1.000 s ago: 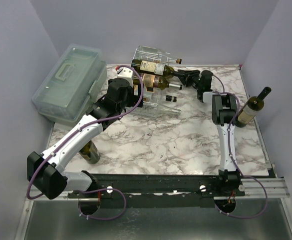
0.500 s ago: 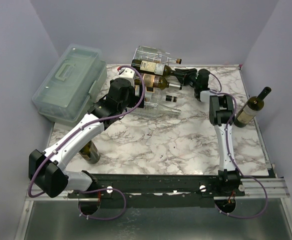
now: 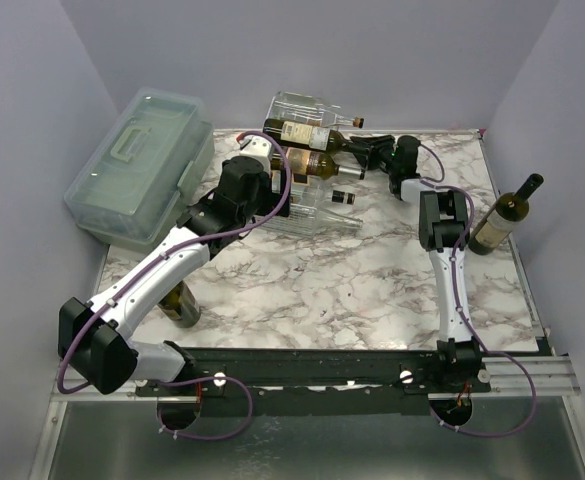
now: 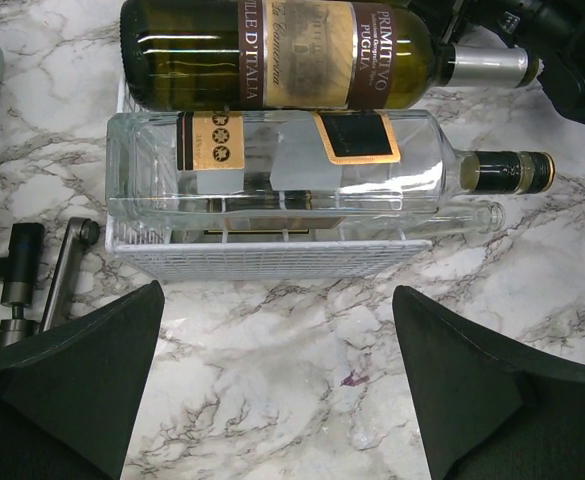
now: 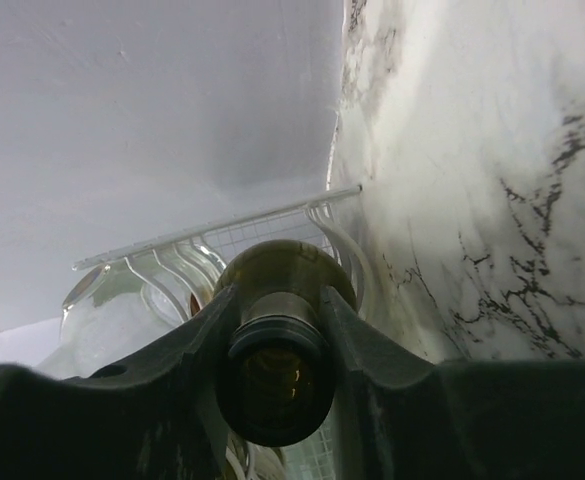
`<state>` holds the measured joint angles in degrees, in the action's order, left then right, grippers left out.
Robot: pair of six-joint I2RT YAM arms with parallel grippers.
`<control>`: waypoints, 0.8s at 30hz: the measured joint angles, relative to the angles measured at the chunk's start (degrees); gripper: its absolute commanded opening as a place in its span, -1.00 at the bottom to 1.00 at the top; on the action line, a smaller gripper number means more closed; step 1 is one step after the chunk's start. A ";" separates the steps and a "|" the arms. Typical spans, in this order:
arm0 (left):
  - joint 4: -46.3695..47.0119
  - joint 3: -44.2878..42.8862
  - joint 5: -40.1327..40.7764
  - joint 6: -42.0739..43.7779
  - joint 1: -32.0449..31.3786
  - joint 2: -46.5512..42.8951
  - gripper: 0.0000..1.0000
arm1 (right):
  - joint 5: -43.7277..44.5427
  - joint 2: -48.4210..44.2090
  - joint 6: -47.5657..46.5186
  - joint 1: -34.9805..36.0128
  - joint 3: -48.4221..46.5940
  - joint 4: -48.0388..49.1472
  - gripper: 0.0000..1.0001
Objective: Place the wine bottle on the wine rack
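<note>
The wine rack [image 3: 312,205], clear plastic with white wire grid, stands at the back middle of the marble table. A dark green wine bottle [image 3: 312,160] lies on its middle tier, neck to the right. My right gripper [image 3: 377,152] is opening around that neck; in the right wrist view the bottle mouth [image 5: 277,375] sits between my fingers [image 5: 372,350], with the rack [image 5: 212,240] behind. My left gripper [image 4: 277,290] is open and empty, above the marble just in front of the rack [image 4: 262,260]; it shows in the top view [image 3: 257,170].
Another dark bottle [image 3: 302,130] lies on the rack's next tier down and a clear bottle [image 4: 302,165] on the lowest. A wine bottle [image 3: 500,220] stands at the right edge, another [image 3: 182,302] under my left arm. A pale-green lidded box [image 3: 142,165] stands at the left.
My right gripper has moved slightly left, sliding the dark green bottle further onto the rack. My left arm has barely moved.
</note>
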<state>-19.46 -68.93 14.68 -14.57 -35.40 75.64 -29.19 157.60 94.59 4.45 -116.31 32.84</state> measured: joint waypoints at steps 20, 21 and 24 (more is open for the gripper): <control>-0.04 0.00 -0.17 -0.02 -0.31 0.15 0.97 | 3.02 -9.64 -3.17 0.00 10.73 -5.99 0.70; -0.04 0.00 -0.17 -0.02 -0.31 0.15 0.97 | 3.28 -10.16 -3.34 0.00 11.26 -6.62 0.71; -0.04 0.00 -0.17 -0.02 -0.31 0.15 0.97 | 4.31 -12.09 -3.93 -0.02 13.81 -7.89 0.72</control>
<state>-19.51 -68.93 14.50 -14.59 -35.70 75.79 -24.88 145.51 90.65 4.43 -102.50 24.95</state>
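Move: The wine bottle already lies in the rear slot of the rack's lower tier, its neck still in the right fingers; its middle is about 12 cm to the left of that hand, 4 cm ahead and level with it. On the upper tier, some 10 cm higher, the green bottle's middle is 13 cm left and 2 cm ahead, the corked clear bottle 15 cm left and 10 cm ahead. From the left hand, the wine bottle is about 36 cm ahead, 15 cm right and 18 cm lower. The wine bottle's neck comes free as the right fingers, closed on it at first, open wide on the spot. The right hand then draws back towards its base and somewhat right, about 3 cm in all, away from the bottle's mouth, its fingertips tipping down by some 5 to 10 degrees. ##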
